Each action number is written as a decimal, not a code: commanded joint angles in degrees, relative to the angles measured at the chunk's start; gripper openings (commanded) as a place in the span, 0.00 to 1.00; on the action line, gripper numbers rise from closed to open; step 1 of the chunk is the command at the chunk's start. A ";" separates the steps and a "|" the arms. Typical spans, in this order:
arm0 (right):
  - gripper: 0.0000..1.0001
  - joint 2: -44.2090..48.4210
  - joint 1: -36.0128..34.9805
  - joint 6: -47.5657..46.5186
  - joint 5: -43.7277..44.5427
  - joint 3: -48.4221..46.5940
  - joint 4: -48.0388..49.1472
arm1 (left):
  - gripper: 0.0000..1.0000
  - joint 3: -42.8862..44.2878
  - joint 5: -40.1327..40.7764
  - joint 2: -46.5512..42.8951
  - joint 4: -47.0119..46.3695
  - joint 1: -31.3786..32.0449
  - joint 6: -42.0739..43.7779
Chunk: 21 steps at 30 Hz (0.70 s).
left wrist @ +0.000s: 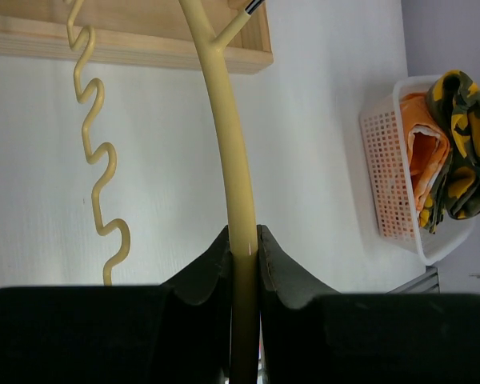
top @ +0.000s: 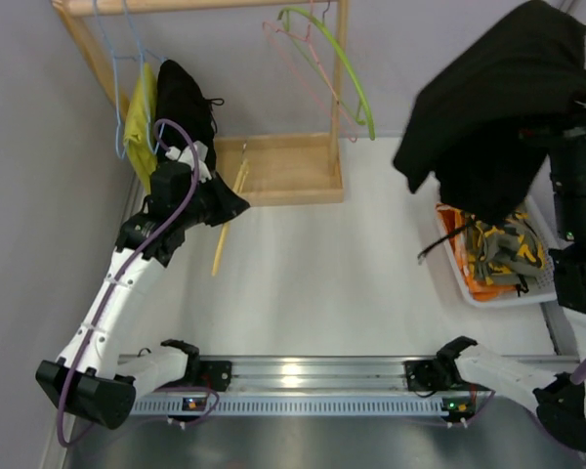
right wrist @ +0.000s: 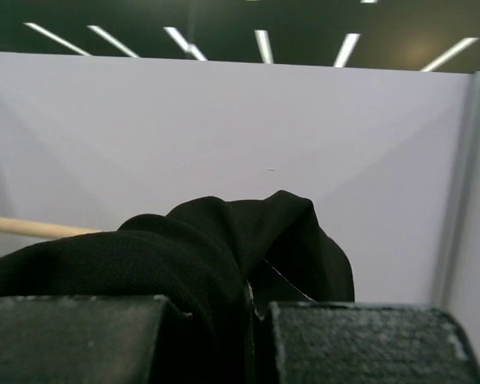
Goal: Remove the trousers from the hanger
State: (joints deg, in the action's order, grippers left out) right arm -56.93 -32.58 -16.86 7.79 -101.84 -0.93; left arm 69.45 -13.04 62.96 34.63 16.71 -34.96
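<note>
The trousers (top: 498, 98) are a limp black bundle held high at the right, clear of the hanger, with a thin drawstring (top: 438, 246) dangling over the basket. In the right wrist view my right gripper (right wrist: 252, 308) is shut on a fold of the trousers (right wrist: 216, 248). The cream-yellow hanger (top: 229, 213) slants down in front of the wooden rack at the left and is bare. My left gripper (top: 213, 200) is shut on it. The left wrist view shows the hanger's arm (left wrist: 230, 152) pinched between the fingers (left wrist: 244, 240), its wavy bar (left wrist: 96, 152) off to the left.
A white basket (top: 459, 272) with orange and camouflage cloth stands at the right. The wooden rack (top: 283, 171) at the back left holds another black garment (top: 186, 98), a yellow cloth (top: 140, 122), blue wire hangers (top: 117, 88), a pink hanger (top: 303, 59) and a green one (top: 344, 70).
</note>
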 commanded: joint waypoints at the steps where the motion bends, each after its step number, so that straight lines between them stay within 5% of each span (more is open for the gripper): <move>1: 0.00 4.97 9.18 2.45 1.96 1.99 5.15 | 0.00 -0.37 -1.73 -2.75 -5.18 -0.01 1.65; 11: 0.00 15.70 28.61 -6.59 20.92 11.13 -5.31 | 0.00 0.68 -3.75 -1.35 -5.37 -0.01 1.21; 21: 0.00 13.35 30.91 -17.24 26.93 16.08 0.05 | 0.00 1.21 -4.89 0.23 -6.24 -0.10 0.24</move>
State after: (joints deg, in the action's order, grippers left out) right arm -40.12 -2.44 -30.09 32.91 -83.66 -8.19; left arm 69.01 -16.73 63.37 33.61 16.71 -34.59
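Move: The black trousers, already off the hanger, are pinched in the right fingers. The white basket they are bound for lies some 22 cm to the right, 12 cm ahead and about 60 cm below that hand. In the basket, the camouflage cloth fills the middle, and the orange cloth sits about 7 cm left of the basket's middle and 3 cm nearer the robot. From the left hand, the basket is roughly 54 cm to the right, 3 cm ahead and 23 cm lower. The trousers are swept through the air to the robot's right by the right hand, about 19 cm, slowing and sinking some 10 cm as the hand nears the basket; it draws back a little on the way. The wrist swings clockwise by 55 degrees or so and the shut fingers keep their pinch on the cloth. ##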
